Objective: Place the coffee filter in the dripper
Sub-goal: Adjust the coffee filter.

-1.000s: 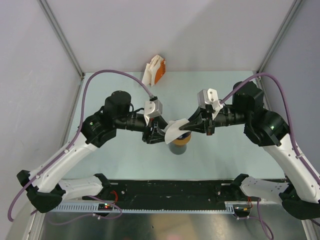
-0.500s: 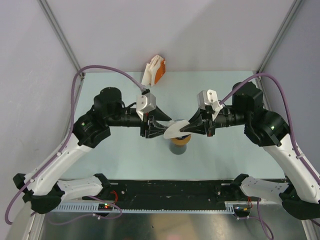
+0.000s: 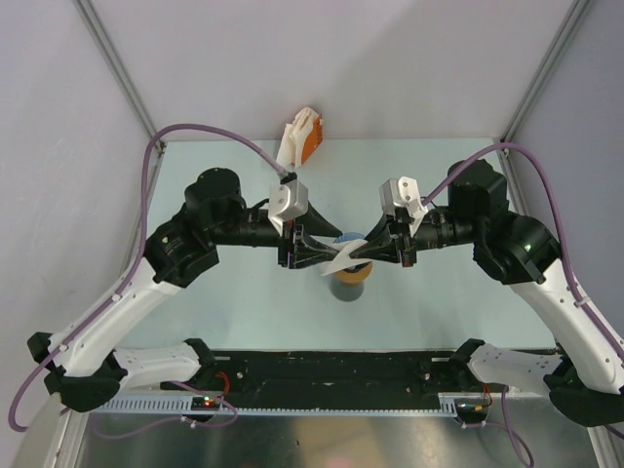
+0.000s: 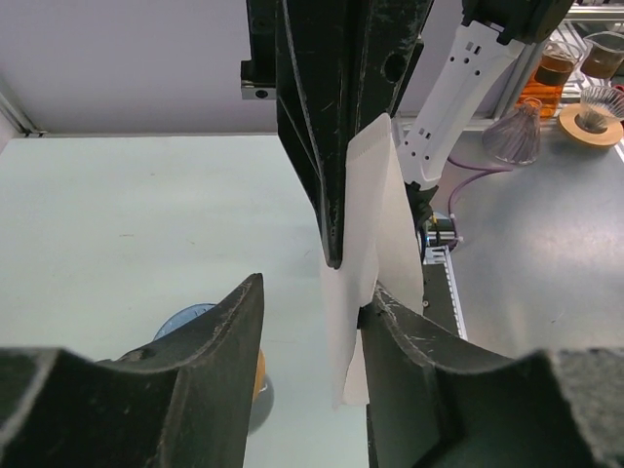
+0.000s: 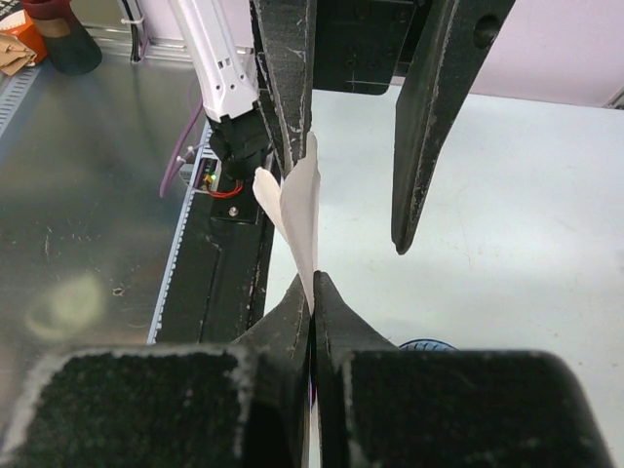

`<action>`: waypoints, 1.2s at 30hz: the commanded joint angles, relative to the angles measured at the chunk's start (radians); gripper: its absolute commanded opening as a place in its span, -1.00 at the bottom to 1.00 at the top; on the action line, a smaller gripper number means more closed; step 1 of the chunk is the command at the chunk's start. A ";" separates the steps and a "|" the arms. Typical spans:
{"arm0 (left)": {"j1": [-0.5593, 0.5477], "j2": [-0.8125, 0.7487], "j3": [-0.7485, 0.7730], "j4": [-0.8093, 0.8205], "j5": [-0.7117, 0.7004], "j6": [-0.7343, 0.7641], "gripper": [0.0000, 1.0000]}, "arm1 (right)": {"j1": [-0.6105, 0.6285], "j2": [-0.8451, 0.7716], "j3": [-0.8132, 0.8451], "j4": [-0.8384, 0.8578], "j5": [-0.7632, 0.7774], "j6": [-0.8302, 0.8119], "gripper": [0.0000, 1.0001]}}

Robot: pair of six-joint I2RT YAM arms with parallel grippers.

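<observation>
The white paper coffee filter (image 3: pixel 337 261) hangs in the air over the middle of the table. My right gripper (image 5: pixel 313 278) is shut on the filter's (image 5: pixel 297 210) edge. My left gripper (image 4: pixel 317 285) is open and straddles the filter (image 4: pixel 366 263), whose far side rests against the right-hand finger (image 4: pixel 439 380). From above, the left gripper (image 3: pixel 325 255) and right gripper (image 3: pixel 360 253) meet tip to tip. The blue dripper (image 3: pixel 351 237) sits just below them on an orange ring (image 3: pixel 354 275) atop a dark cup (image 3: pixel 347 290). Only slivers of the dripper (image 4: pixel 190 317) (image 5: pixel 429 344) show in the wrist views.
An orange and white object (image 3: pixel 304 136) lies at the table's back edge. A black rail (image 3: pixel 341 375) runs along the near edge between the arm bases. Glassware (image 4: pixel 517 132) stands on the metal bench beyond the table.
My left gripper has come in around the filter, which has turned from flat to more edge-on. The blue dripper now shows behind it. The right gripper has barely moved.
</observation>
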 commanded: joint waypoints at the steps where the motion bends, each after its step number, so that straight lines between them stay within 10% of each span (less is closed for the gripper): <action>1: -0.002 -0.008 -0.026 0.023 0.002 -0.046 -0.06 | 0.004 -0.027 0.004 0.058 0.000 0.016 -1.00; 15: 0.027 -0.031 -0.080 0.061 0.110 -0.052 -0.95 | 0.004 -0.053 -0.013 0.116 -0.011 0.070 -0.87; 20: 0.027 -0.052 -0.103 0.053 0.047 -0.013 -1.00 | 0.004 -0.057 0.014 0.070 0.046 0.026 -0.51; 36: -0.016 0.015 -0.003 -0.185 -0.125 0.252 -1.00 | 0.034 0.081 0.203 -0.289 0.097 -0.202 -0.55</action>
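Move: The white paper filter is still pinched in the right fingers, its middle about 3 cm left of the right hand and 1 cm back. From the half-open left hand, its middle lies about 2 cm back and 2 cm right, level with the fingers. The blue dripper is below and ahead: some 10 cm ahead of the left hand, 3 cm right, 22 cm down. The carafe stands straight under the dripper, about 10 cm lower. Downward goes the left hand, about 3 cm, while its fingers close from half open and pinch the filter; it pauses, then sinks another 3–4 cm, easing forward roughly 2 cm and tilting about 10 degrees. The right hand rises 1–2 cm, opens its fingers about a quarter to loosen its pinch, and stays around the filter, dipping slightly at the end. ##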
